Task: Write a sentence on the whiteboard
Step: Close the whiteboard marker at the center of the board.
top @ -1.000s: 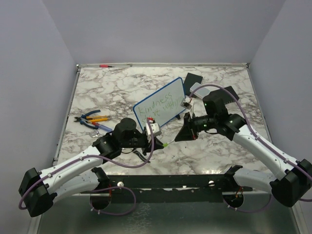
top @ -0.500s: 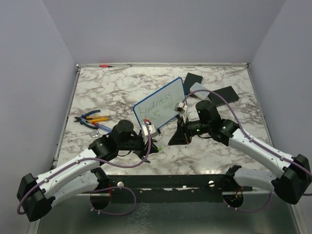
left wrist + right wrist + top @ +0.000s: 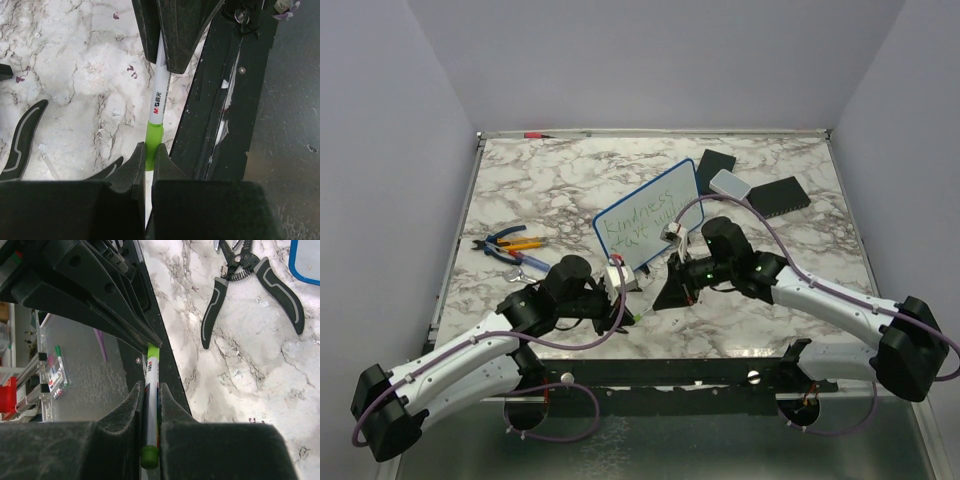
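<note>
The blue-framed whiteboard [image 3: 645, 221] lies tilted mid-table, with the green sentence [image 3: 640, 224] on it in two lines. A white marker [image 3: 159, 95] with a green cap [image 3: 154, 134] hangs between both grippers near the table's front edge. My left gripper [image 3: 148, 154] is shut on the green cap. My right gripper [image 3: 149, 390] is shut on the marker's white barrel [image 3: 151, 371]. From above, the left gripper [image 3: 628, 312] and right gripper [image 3: 660, 300] meet tip to tip in front of the whiteboard. A corner of the whiteboard [image 3: 306, 260] shows in the right wrist view.
Blue and orange pliers [image 3: 510, 247] lie left of the whiteboard, and other pliers [image 3: 250, 285] with black and grey handles show beside my right wrist. Two black pads [image 3: 717, 162] [image 3: 778, 195] and a small grey block [image 3: 728, 183] sit at the back right. A red pen [image 3: 535, 134] rests along the far edge.
Both grippers, joined on the marker, have moved down and left toward the near table edge, away from the whiteboard. Both stayed shut.
</note>
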{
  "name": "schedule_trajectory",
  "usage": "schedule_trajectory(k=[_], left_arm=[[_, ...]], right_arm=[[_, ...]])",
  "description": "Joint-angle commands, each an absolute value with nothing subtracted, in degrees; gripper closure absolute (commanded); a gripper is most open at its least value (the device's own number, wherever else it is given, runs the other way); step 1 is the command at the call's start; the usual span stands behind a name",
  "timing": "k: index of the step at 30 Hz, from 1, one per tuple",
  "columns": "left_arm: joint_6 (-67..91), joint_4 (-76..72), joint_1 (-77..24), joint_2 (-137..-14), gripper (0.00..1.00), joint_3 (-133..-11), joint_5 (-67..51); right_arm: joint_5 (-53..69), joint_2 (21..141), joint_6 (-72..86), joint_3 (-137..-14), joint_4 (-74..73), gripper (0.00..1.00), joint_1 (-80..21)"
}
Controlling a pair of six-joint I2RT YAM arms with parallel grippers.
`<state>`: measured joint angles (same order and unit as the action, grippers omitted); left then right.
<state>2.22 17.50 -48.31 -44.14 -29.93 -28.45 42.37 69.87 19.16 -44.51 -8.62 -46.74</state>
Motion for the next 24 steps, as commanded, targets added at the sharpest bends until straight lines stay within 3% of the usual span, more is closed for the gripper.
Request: schedule_trajectory(k=[1, 6, 10, 13, 17, 24], left_arm=[[3.4, -8.7, -47.4, -40.8, 1.0, -33.3, -23.5], [3.4, -8.9, -47.3, -40.1, 1.0, -33.0, -22.3], [1.2, -5.5, -47.3, -40.8, 1.0, -34.1, -21.6], [-0.4, -3.2, -47.3, -40.8, 0.72, -34.5, -19.7], [-2.4, -0.9, -47.2, -40.1, 0.46, -35.1, -16.8], [-1.5, 1.1, -46.4, -40.3, 0.27, -36.6, -11.3]], right_arm=[[48.6, 72.2, 23.6, -42.0, -4.7, 0.99, -52.3], [48.7, 71.8, 25.0, -41.4, -3.7, 0.99, -53.0], [35.9, 68.6, 22.5, -44.6, -13.9, 0.99, -53.0], [20.1, 65.2, 21.7, -48.6, -23.1, 0.99, -52.9], [7.4, 63.5, 22.2, -51.3, -30.5, 0.99, -51.9], [5.9, 64.7, 24.2, -47.4, -29.3, 0.99, -48.1]])
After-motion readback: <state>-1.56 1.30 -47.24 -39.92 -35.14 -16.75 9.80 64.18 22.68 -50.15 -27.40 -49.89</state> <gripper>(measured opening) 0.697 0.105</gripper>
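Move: The marker already spans both hands, cap on: its middle is about 4 cm right and 2 cm ahead of the left hand, which pinches the cap, and some 3 cm left and 2 cm back of the right hand, which grips the body. From the left hand, the whiteboard's middle is roughly 23 cm ahead, 3 cm right and about level; the black-handled cutters lie about 7 cm ahead, 10 cm left and 12 cm below. Left releases the cap, rising about 12 cm and forward; right carries the marker right and forward, turning clockwise. ##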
